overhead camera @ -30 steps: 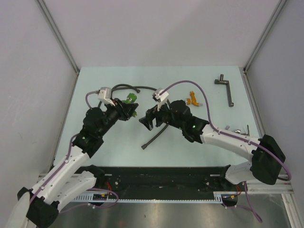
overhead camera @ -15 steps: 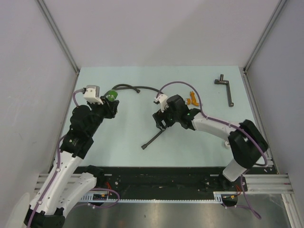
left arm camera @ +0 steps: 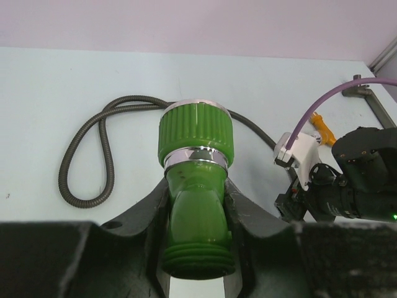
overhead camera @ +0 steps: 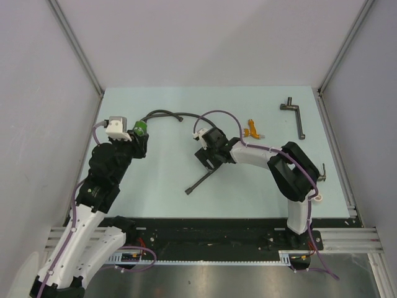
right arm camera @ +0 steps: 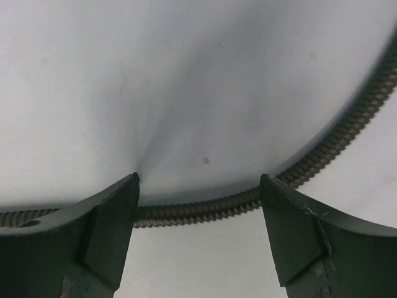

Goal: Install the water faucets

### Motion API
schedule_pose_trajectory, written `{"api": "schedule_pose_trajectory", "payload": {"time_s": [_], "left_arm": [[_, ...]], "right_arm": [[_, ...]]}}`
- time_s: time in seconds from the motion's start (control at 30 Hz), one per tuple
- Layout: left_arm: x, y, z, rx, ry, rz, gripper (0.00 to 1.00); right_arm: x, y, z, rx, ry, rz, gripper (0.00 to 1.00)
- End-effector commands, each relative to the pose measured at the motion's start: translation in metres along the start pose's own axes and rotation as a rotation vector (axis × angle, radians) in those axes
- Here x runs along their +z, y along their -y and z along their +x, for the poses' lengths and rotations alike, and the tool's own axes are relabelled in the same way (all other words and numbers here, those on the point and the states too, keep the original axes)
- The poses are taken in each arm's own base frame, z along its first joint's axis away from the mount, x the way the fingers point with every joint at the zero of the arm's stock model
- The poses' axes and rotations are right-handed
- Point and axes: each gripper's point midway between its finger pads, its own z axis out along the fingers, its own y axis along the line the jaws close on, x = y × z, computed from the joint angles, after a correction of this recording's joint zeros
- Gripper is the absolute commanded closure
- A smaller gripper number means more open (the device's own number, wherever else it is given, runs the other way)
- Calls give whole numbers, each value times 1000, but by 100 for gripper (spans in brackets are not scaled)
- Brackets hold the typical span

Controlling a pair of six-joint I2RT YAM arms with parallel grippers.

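Note:
The green faucet (overhead camera: 141,128) is held in my left gripper (overhead camera: 140,135), above the table's left side. In the left wrist view the fingers (left arm camera: 248,217) press on both sides of its green body (left arm camera: 197,186), with the silver-ringed cap pointing away. The orange faucet (overhead camera: 252,129) lies on the table at the back right, apart from both grippers; it also shows in the left wrist view (left arm camera: 322,127). My right gripper (overhead camera: 208,158) is open and points down over the black hose (overhead camera: 201,179). In the right wrist view the hose (right arm camera: 205,210) runs between the open fingertips (right arm camera: 133,186).
The hose loops at the back left (left arm camera: 80,161) and ends near the table's middle front (overhead camera: 188,192). A dark metal L-shaped bar (overhead camera: 296,116) lies at the back right. A small metal part (overhead camera: 322,171) sits by the right edge.
My left gripper has drawn back to the left with the green faucet in it. My right arm has folded in, and its gripper has shifted right to sit over the hose.

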Motion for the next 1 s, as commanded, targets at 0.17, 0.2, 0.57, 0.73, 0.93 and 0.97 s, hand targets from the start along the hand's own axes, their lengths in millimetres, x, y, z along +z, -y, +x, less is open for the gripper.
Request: {"api": "schedule_pose_trajectory", "payload": {"time_s": [0.17,0.2,0.57,0.73,0.93,0.97], "left_arm": [[-4,-2,-13,28,53,-2,100],[-5,-2,-13,29,55,-3,100],[-5,-5,-12,28,54,-20,99],[-6,-8,-14,27,64,-39,99],[-7,-10,-14,26,69,-47,99],[-7,-10,-14,24,68,-46,99]], "right_arm": [[-23,18,57,23,-251,126,18],[-30,16,55,18,-246,122,18],[-73,-30,11,-282,-94,-64,17],[-66,-57,3,-489,-91,-127,17],[-70,-106,14,-697,-120,-280,17],[-73,-116,19,-730,-131,-297,17]]}}
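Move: The right hand, open and low over the table, has the hose run just under its fingertips; the near hose end lies some 10 cm back and about 8 cm to its left, on the table. The hose's far end is roughly 22 cm ahead and 12 cm left of the hand, the orange faucet about 16 cm ahead and 15 cm right. From the left hand, the near hose end is around 4 cm back, 14 cm right and 28 cm below. Still skimming the table with its fingers open, the right hand first shifts about 4 cm to the right, already starting to draw back, then keeps pulling back along the hose to some 9 cm behind where it began, swinging left towards the near hose end. On that second leg it rises about 4 cm above the hose and turns counter-clockwise some 30 degrees, fingers staying wide open, while the left hand holds nearly still and keeps the green faucet gripped up in the air. ##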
